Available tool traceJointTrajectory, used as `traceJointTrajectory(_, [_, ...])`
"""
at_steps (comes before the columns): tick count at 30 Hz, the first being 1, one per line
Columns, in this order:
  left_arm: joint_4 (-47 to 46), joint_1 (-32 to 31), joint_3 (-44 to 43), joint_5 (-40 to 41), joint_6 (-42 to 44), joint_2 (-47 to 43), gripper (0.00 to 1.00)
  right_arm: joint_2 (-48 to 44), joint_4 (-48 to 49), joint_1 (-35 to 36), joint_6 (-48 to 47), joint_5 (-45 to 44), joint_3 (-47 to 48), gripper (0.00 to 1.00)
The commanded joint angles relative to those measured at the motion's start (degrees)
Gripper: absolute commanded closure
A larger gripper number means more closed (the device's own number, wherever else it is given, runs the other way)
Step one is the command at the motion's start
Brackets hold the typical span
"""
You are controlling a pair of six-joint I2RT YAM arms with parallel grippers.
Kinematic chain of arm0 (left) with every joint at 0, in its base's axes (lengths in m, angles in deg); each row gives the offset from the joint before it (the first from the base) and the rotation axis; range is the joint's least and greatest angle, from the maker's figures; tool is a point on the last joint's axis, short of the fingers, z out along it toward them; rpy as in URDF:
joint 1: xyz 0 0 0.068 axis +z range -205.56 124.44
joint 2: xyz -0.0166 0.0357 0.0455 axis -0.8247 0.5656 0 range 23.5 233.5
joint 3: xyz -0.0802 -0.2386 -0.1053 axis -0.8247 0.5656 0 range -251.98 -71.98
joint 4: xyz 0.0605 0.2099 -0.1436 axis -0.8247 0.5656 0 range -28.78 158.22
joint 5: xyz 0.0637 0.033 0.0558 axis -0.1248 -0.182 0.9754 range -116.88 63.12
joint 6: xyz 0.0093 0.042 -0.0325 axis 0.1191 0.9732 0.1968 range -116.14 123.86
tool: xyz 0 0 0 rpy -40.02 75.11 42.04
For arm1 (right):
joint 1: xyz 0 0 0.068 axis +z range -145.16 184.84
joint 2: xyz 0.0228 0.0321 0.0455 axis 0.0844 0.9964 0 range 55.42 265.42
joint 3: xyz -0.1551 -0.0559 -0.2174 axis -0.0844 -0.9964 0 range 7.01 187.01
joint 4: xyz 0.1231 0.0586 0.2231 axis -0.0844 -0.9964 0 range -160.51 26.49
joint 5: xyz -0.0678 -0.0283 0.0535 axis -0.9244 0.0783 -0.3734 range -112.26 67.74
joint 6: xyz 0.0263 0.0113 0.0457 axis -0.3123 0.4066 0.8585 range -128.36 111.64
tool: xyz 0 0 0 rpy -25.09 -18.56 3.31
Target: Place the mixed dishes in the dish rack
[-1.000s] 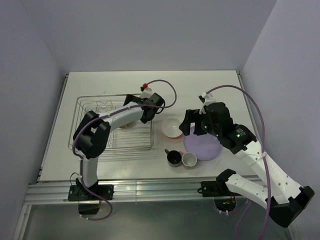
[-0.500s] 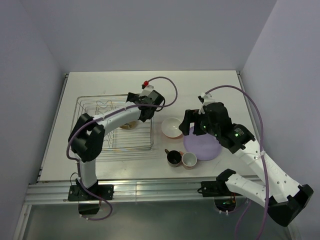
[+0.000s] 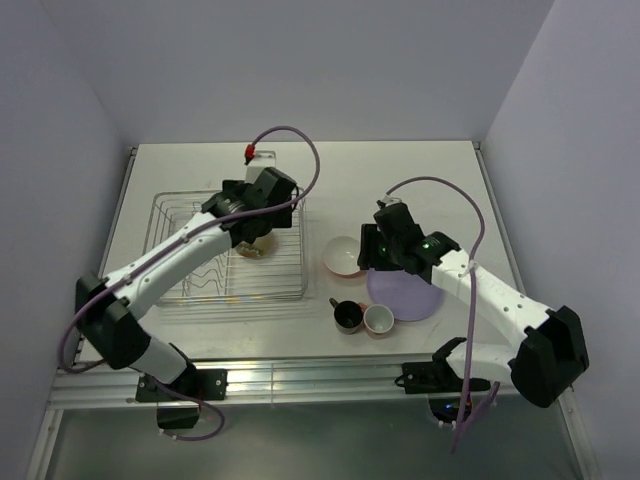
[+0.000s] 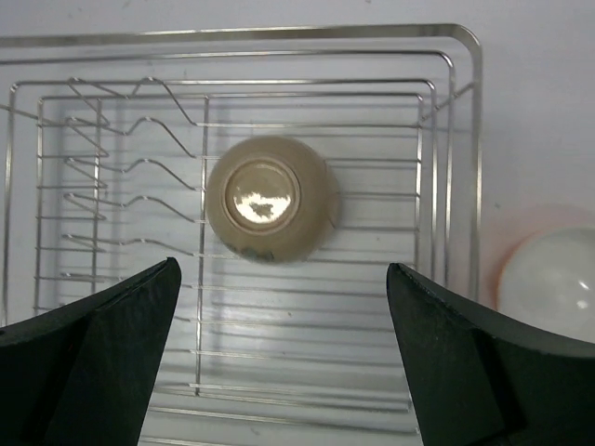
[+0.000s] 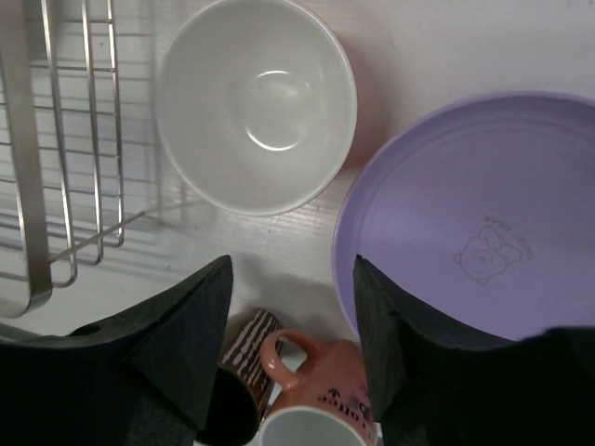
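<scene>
The dish rack (image 3: pixel 190 270) stands at the left, and a beige bowl (image 4: pixel 270 200) lies upside down inside it. My left gripper (image 4: pixel 284 316) hangs open above the rack (image 4: pixel 446 121), near side of that bowl, holding nothing; from above it (image 3: pixel 250 225) is over the rack's right half. The orange bowl (image 5: pixel 256 102) with its white inside sits upright on the table beside the rack (image 5: pixel 56 139). The lilac plate (image 5: pixel 483 214) lies to its right. My right gripper (image 5: pixel 290 265) is open over the gap between bowl and plate, just above the pink cup (image 5: pixel 325 400) and the dark cup (image 5: pixel 237 381).
Both cups (image 3: pixel 378 320) stand close together near the table's front edge, the pink one at the plate's (image 3: pixel 405 292) rim. The orange bowl (image 3: pixel 343 256) is a hand's width from the rack's right wall. White walls close in the table on three sides.
My left gripper has risen higher above the rack, still open. My right gripper has dropped lower and its jaws have narrowed.
</scene>
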Motion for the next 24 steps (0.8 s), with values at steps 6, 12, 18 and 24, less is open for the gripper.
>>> traceJointTrajectory(6, [-3.6, -0.1, 7.4, -12.7, -4.3, -15.5, 0.01, 8.1, 8.7, -0.6, 1.9, -1.0, 1.0, 0.46])
traceJointTrajectory(12, [-2.9, -0.4, 9.8, -14.0, -4.9, -21.1, 0.01, 14.5, 9.3, -0.8, 1.8, -3.7, 3.8, 0.48])
traceJointTrajectory(18, [-2.9, -0.5, 12.4, -15.2, -5.4, -25.0, 0.01, 21.8, 10.0, -0.8, 1.3, -4.8, 6.5, 0.53])
traceJointTrajectory(24, [-2.7, -0.6, 13.9, -16.4, -5.1, -25.2, 0.01, 26.5, 12.8, -0.9, 1.8, -2.8, 8.0, 0.62])
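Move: Ahead of the right hand by some 8 cm, 6 cm to its left and about 10 cm lower, sits the white bowl. From the same hand, the purple plate's middle is roughly 10 cm right and 1 cm back; the dark mug 9 cm back and 5 cm left; the pink mug 10 cm back, 2 cm right. For the left hand, the white bowl is around 25 cm right, 1 cm back and 18 cm below. Sinking about 8 cm while reaching some 5 cm forward and a little left, the right hand tips slightly further down and narrows its fingers from part-open, bringing them astride the white bowl's near right rim. Meanwhile the left hand, still empty and wide open, draws back 7–8 cm and rises 4 cm away from the upturned tan bowl, rolling its left side down some 20 degrees. ##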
